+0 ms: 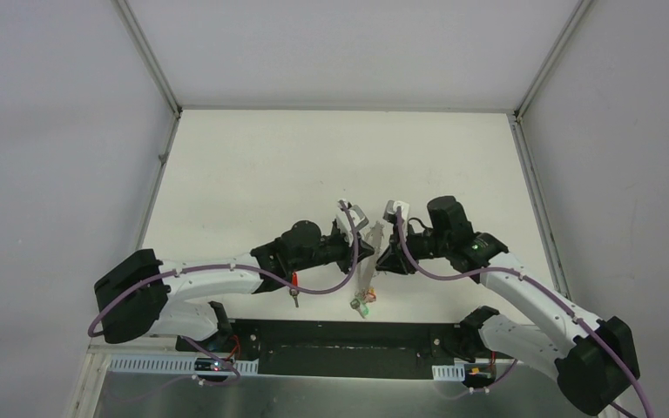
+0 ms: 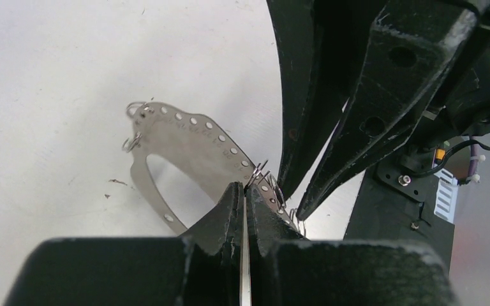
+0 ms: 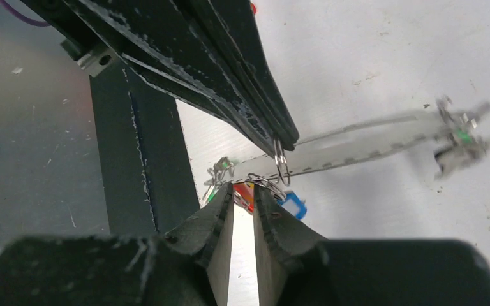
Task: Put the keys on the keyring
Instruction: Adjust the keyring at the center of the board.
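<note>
The keyring [image 1: 371, 261] is a flat grey metal loop with a row of holes, held up off the table between the two arms. My left gripper [image 2: 243, 186] is shut on its band [image 2: 185, 137], which carries small wire rings. My right gripper [image 3: 244, 187] has its jaws a narrow slit apart, and a red key head [image 3: 247, 193] shows beyond the gap at the tips. A small ring and a blue tag [image 3: 293, 205] lie beside it. Green-headed keys [image 1: 363, 306] hang at the loop's near end. Another red key [image 1: 294, 292] lies on the table under the left arm.
The left fingers [image 3: 230, 70] cross the right wrist view from the upper left, a wire ring at their tip. The right fingers [image 2: 332, 115] fill the upper right of the left wrist view. The black mounting rail [image 1: 340, 344] runs along the table's near edge.
</note>
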Controlling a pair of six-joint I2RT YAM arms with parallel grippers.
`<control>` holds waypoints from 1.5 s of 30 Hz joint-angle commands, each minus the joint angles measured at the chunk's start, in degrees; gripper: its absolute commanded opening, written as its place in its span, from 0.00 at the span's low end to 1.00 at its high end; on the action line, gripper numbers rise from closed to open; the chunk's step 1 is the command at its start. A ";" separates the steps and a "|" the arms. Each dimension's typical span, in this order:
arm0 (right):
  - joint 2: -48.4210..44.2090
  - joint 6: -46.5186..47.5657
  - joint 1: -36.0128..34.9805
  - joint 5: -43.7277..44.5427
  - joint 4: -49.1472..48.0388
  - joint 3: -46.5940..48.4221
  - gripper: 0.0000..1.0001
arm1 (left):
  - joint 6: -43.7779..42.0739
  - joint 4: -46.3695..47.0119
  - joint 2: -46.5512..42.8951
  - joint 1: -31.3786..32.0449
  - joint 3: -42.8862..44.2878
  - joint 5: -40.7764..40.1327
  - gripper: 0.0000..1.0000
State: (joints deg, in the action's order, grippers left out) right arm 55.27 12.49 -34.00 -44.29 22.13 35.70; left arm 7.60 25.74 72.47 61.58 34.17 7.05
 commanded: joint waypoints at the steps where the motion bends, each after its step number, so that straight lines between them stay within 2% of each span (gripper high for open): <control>1: -0.21 -1.92 -0.10 -3.97 -4.71 -0.17 0.20 | 2.39 9.09 0.91 0.74 -0.51 -1.82 0.00; 6: -1.38 -2.57 -0.08 -1.51 -4.72 -0.44 0.23 | 2.78 8.01 -1.25 0.77 -1.46 -3.25 0.00; 10: -3.00 -3.34 -0.10 2.48 -4.27 -0.47 0.40 | 5.18 4.21 -4.19 0.74 -1.34 -5.45 0.00; 12: -3.94 -5.39 -0.08 6.20 -4.39 -0.22 0.55 | 6.97 0.39 -5.58 0.73 -0.51 -6.76 0.00; 14: -4.69 -8.26 -0.08 10.45 -4.87 0.33 0.66 | 7.62 -3.49 -6.81 0.73 0.54 -6.79 0.00; 17: -5.61 -10.36 -0.10 15.03 -4.79 1.76 0.73 | 9.04 -8.02 -8.70 0.74 1.84 -9.69 0.00; 22: -6.77 -10.71 -0.02 18.82 -4.85 3.52 0.75 | 11.26 -14.11 -11.93 0.73 4.05 -13.29 0.00; 30: -9.64 0.84 -0.02 6.43 -7.42 1.42 0.76 | 11.13 -19.21 -15.12 0.76 6.92 -12.96 0.00; 35: -7.59 -0.45 -0.02 -0.75 -12.40 1.38 0.75 | 12.21 -19.23 -15.20 0.73 7.60 -12.09 0.00; 40: -4.00 -5.97 -0.19 2.48 -18.35 0.32 0.73 | 12.90 -19.00 -14.21 0.73 8.44 -11.54 0.00; 45: -0.36 -5.95 -0.90 5.62 -21.42 -0.45 0.70 | 13.87 -18.03 -14.28 0.73 8.54 -11.75 0.00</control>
State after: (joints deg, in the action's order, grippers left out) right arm 52.86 7.64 -34.17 -40.56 6.81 35.81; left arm 19.66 3.88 58.81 61.58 39.64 -5.41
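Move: The keyring hangs from a ring already pinched in the left fingertips; its plate's middle is some 2 cm back from them and about 5 cm below, with no offset to either side. The keys at its back end are about 11 cm back, 2 cm left and 9 cm down, and the red-tagged key on the table about 5 cm back, 18 cm left and 15 cm down. From the right hand, the plate's middle lies roughly 1 cm ahead, 1 cm left and 4 cm below. Keep the left gripper shut on the ring and carry the keyring left, then up, about 5 cm each way, turning the wrist some 15 degrees counter-clockwise. Meanwhile spread the right fingers from slightly parted to wide, swing them forward, draw back a little while rising about 5 cm, then ease left and forward again to face the keyring's rings, still open. ##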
